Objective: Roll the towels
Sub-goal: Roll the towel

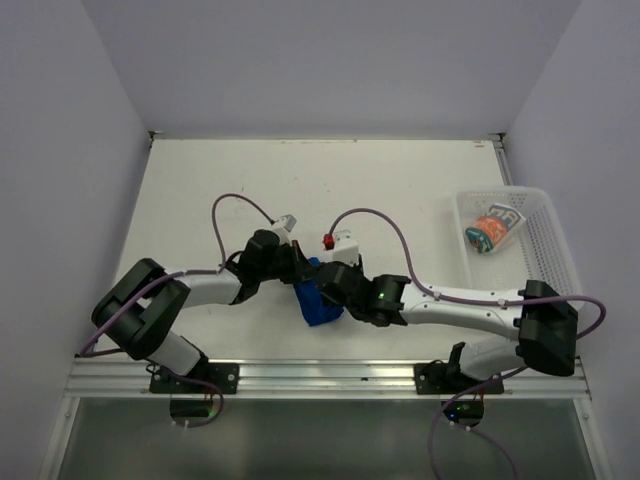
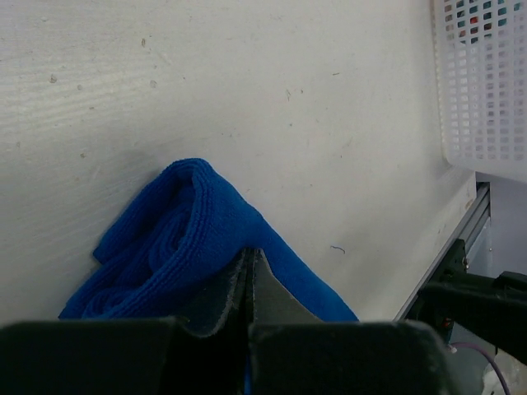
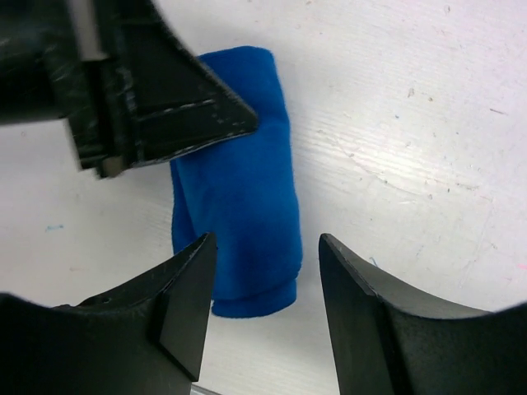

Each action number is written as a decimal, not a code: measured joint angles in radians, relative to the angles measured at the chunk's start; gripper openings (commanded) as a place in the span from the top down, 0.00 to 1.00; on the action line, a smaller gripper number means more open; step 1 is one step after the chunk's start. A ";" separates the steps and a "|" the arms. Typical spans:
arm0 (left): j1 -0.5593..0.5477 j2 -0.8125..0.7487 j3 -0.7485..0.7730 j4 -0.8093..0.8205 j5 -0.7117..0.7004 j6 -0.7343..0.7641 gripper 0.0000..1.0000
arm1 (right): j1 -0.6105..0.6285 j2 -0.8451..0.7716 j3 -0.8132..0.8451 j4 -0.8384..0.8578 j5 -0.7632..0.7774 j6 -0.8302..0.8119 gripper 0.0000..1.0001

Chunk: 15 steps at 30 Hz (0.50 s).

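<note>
The plain blue towel [image 1: 320, 305] lies rolled into a short tube on the white table, between my two grippers. My left gripper [image 1: 303, 269] is shut, and its fingertips [image 2: 251, 257] press against the towel's folded edge [image 2: 189, 239]. My right gripper [image 3: 268, 239] hangs open just over the near end of the roll [image 3: 239, 189], one finger on each side, touching nothing. In the right wrist view the left gripper's fingers [image 3: 181, 107] reach over the roll's far end. The patterned towel [image 1: 492, 232] lies rolled up inside the basket.
A white mesh basket [image 1: 530, 200] stands at the table's right edge; its wall [image 2: 486, 82] shows in the left wrist view. The metal rail [image 1: 320, 375] runs along the near edge behind both arm bases. Purple cables loop over the table above the arms.
</note>
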 measured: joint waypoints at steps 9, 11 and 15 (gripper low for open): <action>0.000 -0.019 -0.010 -0.009 -0.004 0.000 1.00 | -0.182 -0.018 -0.176 0.200 -0.275 0.034 0.43; 0.000 -0.026 -0.013 -0.016 -0.006 0.000 1.00 | -0.196 -0.003 -0.194 0.248 -0.320 0.043 0.43; 0.000 -0.037 -0.016 -0.031 -0.011 0.000 1.00 | -0.217 0.030 -0.228 0.336 -0.407 0.068 0.43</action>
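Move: The blue towel, folded into a strip running fore and aft, has its middle about 3 cm to the left of my right hand, 1 cm farther out and some 8 cm below. My left fingertips, already resting on the towel's far part, are about 6 cm ahead of my right hand, 3 cm to its left and 7 cm lower. From my left hand, the towel's middle lies roughly 5 cm back, 2 cm to the right and just below. I bring my open right hand down about 6 cm to the towel's right edge, first swinging a little forward and right, then curving back left as I sink. On the way my wrist rolls its left side up and tips the fingers some 20 degrees steeper; they stay open. My shut left fingertips keep resting on the towel and hold nearly still. ##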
